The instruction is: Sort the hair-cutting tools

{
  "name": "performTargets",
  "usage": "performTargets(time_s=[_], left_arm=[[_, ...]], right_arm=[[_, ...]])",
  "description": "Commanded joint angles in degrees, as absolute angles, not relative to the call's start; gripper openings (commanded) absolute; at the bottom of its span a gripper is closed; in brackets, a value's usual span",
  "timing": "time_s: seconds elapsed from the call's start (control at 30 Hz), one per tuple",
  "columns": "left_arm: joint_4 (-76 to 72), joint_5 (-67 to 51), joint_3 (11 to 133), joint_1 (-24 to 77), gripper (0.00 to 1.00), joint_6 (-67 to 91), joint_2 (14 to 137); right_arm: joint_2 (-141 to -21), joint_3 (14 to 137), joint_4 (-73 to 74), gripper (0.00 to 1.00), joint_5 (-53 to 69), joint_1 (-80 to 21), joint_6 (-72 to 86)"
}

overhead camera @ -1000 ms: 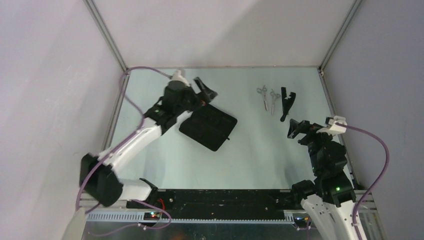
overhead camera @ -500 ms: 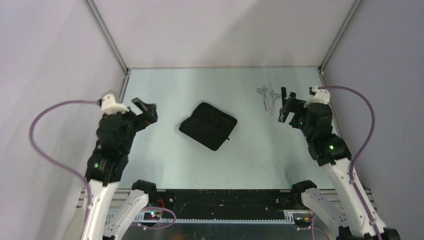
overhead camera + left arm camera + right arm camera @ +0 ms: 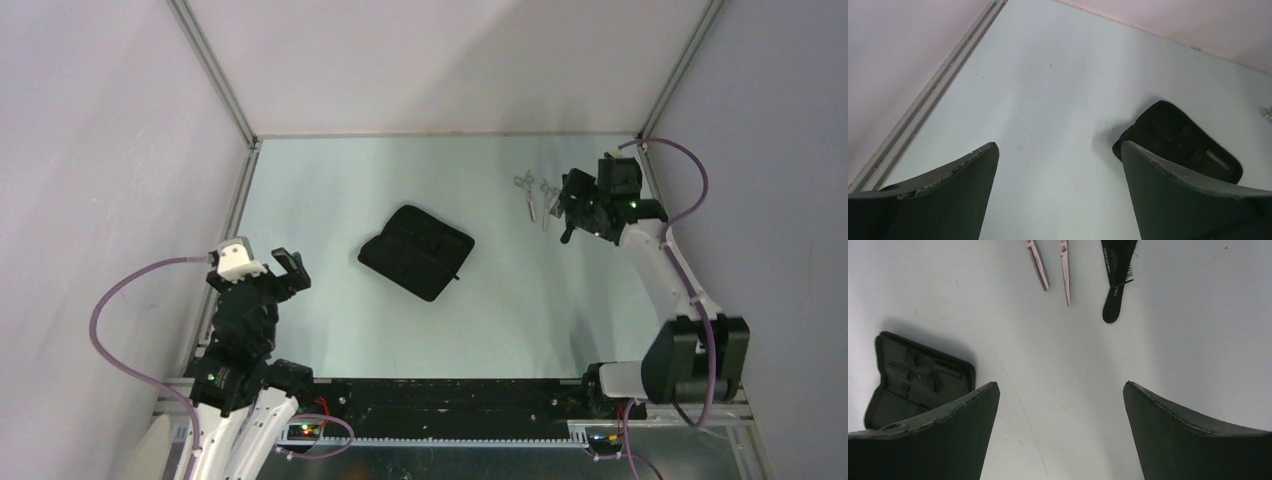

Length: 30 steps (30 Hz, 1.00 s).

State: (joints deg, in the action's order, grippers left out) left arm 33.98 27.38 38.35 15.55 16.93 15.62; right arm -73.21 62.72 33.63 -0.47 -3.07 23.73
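Observation:
Two silver scissors [image 3: 525, 193] [image 3: 547, 200] lie side by side at the far right of the table, blades toward me. They also show in the right wrist view [image 3: 1038, 265] [image 3: 1065, 270]. The black comb [image 3: 1117, 275] lies just right of them. In the top view my right gripper [image 3: 572, 205] covers most of the comb and only its handle end [image 3: 567, 237] shows. My right gripper [image 3: 1060, 387] is open and empty, held above the table short of the tools. My left gripper [image 3: 290, 268] [image 3: 1058, 150] is open and empty near the left edge.
A black zip case lies open in the middle of the table [image 3: 416, 251]. It shows at the right in the left wrist view [image 3: 1178, 140] and at the lower left in the right wrist view [image 3: 918, 385]. A metal rail [image 3: 928, 110] runs along the left edge.
My left arm has pulled back from beside the case to the near left. My right arm has reached out toward the far right, down toward the comb.

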Motion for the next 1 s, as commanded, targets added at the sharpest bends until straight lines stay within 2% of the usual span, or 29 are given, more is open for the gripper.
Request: performTargets(time_s=[0.0, 0.2, 0.4, 0.5, 0.67, 0.97], left_arm=[[27.4, 29.2, 35.5, 16.4, 1.0, 14.1, 14.5], [27.4, 30.4, 35.1, 17.2, 1.0, 13.8, 15.2], [27.2, 29.8, 35.0, 17.5, 1.0, 13.5, 16.1], [26.9, 29.5, 34.9, 17.5, 1.0, 13.3, 16.7], [26.8, 29.2, 34.9, 17.5, 1.0, 13.1, 17.5], [26.5, 28.9, 34.8, 17.6, 1.0, 12.8, 18.2]], right_arm=[[-81.5, 68.9, 34.7, 0.98, 0.4, -2.7, 21.6], [-95.3, 77.4, 35.7, 0.9, 0.1, -2.6, 19.5], [-107.9, 89.1, 37.8, 0.7, -3.3, -3.0, 18.1], [-114.1, 94.5, 39.6, 0.65, -4.8, -3.7, 17.0], [-121.9, 102.6, 42.0, 0.48, -4.1, -3.9, 16.5], [-130.3, 108.4, 44.8, 0.45, -2.2, -4.1, 16.4]])
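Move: The scissors, the plain pair just left of the combs, lie about 17 cm ahead of the right gripper, in line with it and some 17 cm below. The thinning scissors are roughly 5 cm to their left and 2 cm farther out; the crossed combs are about 7 cm to their right, level with them. From the left gripper the scissors are some 32 cm ahead, 67 cm to the right and 24 cm down. Bring the right gripper forward about 15 cm and down about as much, to just above the blades of the scissors, finishing almost straight down. Tip the fingers some 20 degrees further towards the table on the way and narrow them from wide open to just under half, so they straddle the blades without gripping yet. ##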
